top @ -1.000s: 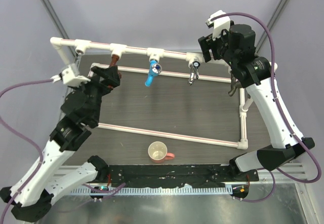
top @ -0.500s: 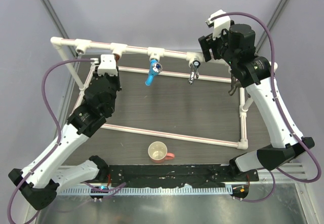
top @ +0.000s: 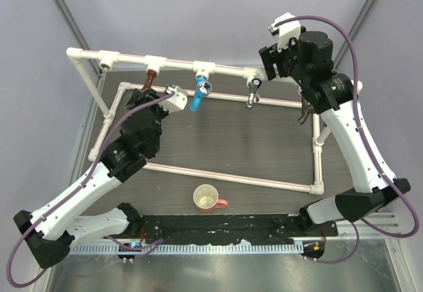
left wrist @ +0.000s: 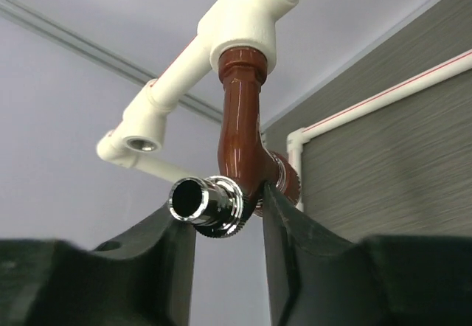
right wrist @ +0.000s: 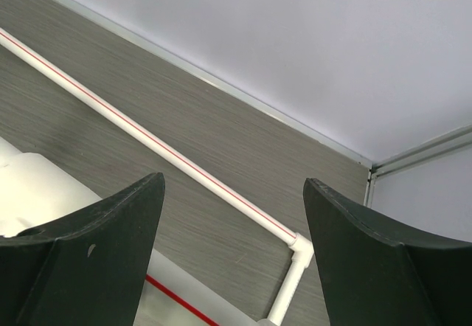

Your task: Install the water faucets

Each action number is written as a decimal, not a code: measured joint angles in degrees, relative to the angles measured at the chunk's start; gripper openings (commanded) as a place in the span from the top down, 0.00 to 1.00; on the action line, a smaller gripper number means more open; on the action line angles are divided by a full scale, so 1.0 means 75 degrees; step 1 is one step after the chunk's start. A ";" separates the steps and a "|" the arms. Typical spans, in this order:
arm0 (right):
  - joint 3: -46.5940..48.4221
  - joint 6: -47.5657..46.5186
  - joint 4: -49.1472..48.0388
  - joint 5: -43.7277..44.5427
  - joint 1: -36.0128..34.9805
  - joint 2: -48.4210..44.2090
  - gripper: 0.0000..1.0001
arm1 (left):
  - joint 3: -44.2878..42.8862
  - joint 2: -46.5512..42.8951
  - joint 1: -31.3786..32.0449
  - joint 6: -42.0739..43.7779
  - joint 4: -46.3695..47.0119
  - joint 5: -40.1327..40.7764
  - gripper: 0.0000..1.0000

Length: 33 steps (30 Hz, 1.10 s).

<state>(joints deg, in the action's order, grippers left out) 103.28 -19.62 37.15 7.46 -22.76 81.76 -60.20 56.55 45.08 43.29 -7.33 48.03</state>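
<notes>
The reddish-brown water faucet (top: 150,78) hangs from a white tee on the raised pipe (top: 175,64). In the left wrist view its brown body (left wrist: 243,127) runs down to a chrome spout (left wrist: 199,200). My left gripper (top: 145,94) (left wrist: 225,208) is shut on this faucet's lower end, one finger against the chrome ring and the other on the brown body. A blue faucet (top: 198,94) and a chrome faucet (top: 252,96) hang further right. My right gripper (top: 269,61) (right wrist: 232,182) stands open and holds nothing, near the pipe's right end.
An unfilled tee socket (top: 104,61) (left wrist: 140,138) sits at the pipe's left end. A rectangular white pipe frame (top: 225,178) lies on the dark tabletop. A cream cup (top: 207,198) stands in front of the frame, near the arm bases.
My left gripper has closed on the reddish-brown faucet and its wrist has rolled, carrying the wrist camera from the left side over to the right. The right arm has not moved.
</notes>
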 measured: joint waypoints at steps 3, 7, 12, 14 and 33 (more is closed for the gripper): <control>0.0000 0.0017 -0.0020 -0.0047 -0.0006 0.0003 0.17 | 0.0017 0.0009 0.0090 0.0787 0.0131 0.0187 0.12; 0.0003 0.0003 0.0006 -0.0029 -0.0038 0.0000 0.17 | -0.0114 0.0108 0.0125 0.0533 -0.0175 -0.0015 0.00; 0.0003 0.0003 0.0009 -0.0032 -0.0038 0.0000 0.18 | -0.0801 -0.0396 0.0125 -0.1422 -0.0717 -0.0702 0.00; 0.0003 0.0006 0.0006 -0.0032 -0.0038 0.0000 0.17 | -0.1037 -0.0828 0.0128 -0.2393 -0.0699 -0.0895 0.00; 0.0003 0.0006 0.0009 -0.0035 -0.0044 0.0000 0.17 | -0.0213 -0.2824 0.0090 -1.1374 -0.0475 0.1142 0.00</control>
<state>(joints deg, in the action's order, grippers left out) 103.31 -19.57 37.21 7.20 -23.09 81.76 -61.80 35.38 45.76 -42.02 -10.90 56.60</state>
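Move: The left hand has the brown faucet between its fingers, the faucet's middle about 2 cm ahead, 1 cm right and 2 cm up. Its tee is about 6 cm ahead, 2 cm right and 5 cm up; the empty tee stands some 10 cm left of that one and level with it. The blue faucet hangs roughly 12 cm right of the hand, 1 cm ahead and 2 cm up. From the right hand, the brown faucet is about 25 cm left, 5 cm back and 5 cm below. Left fingers open off the brown faucet, withdrawing about 8 cm back, up and left, rolling left-side-down 100 degrees. ##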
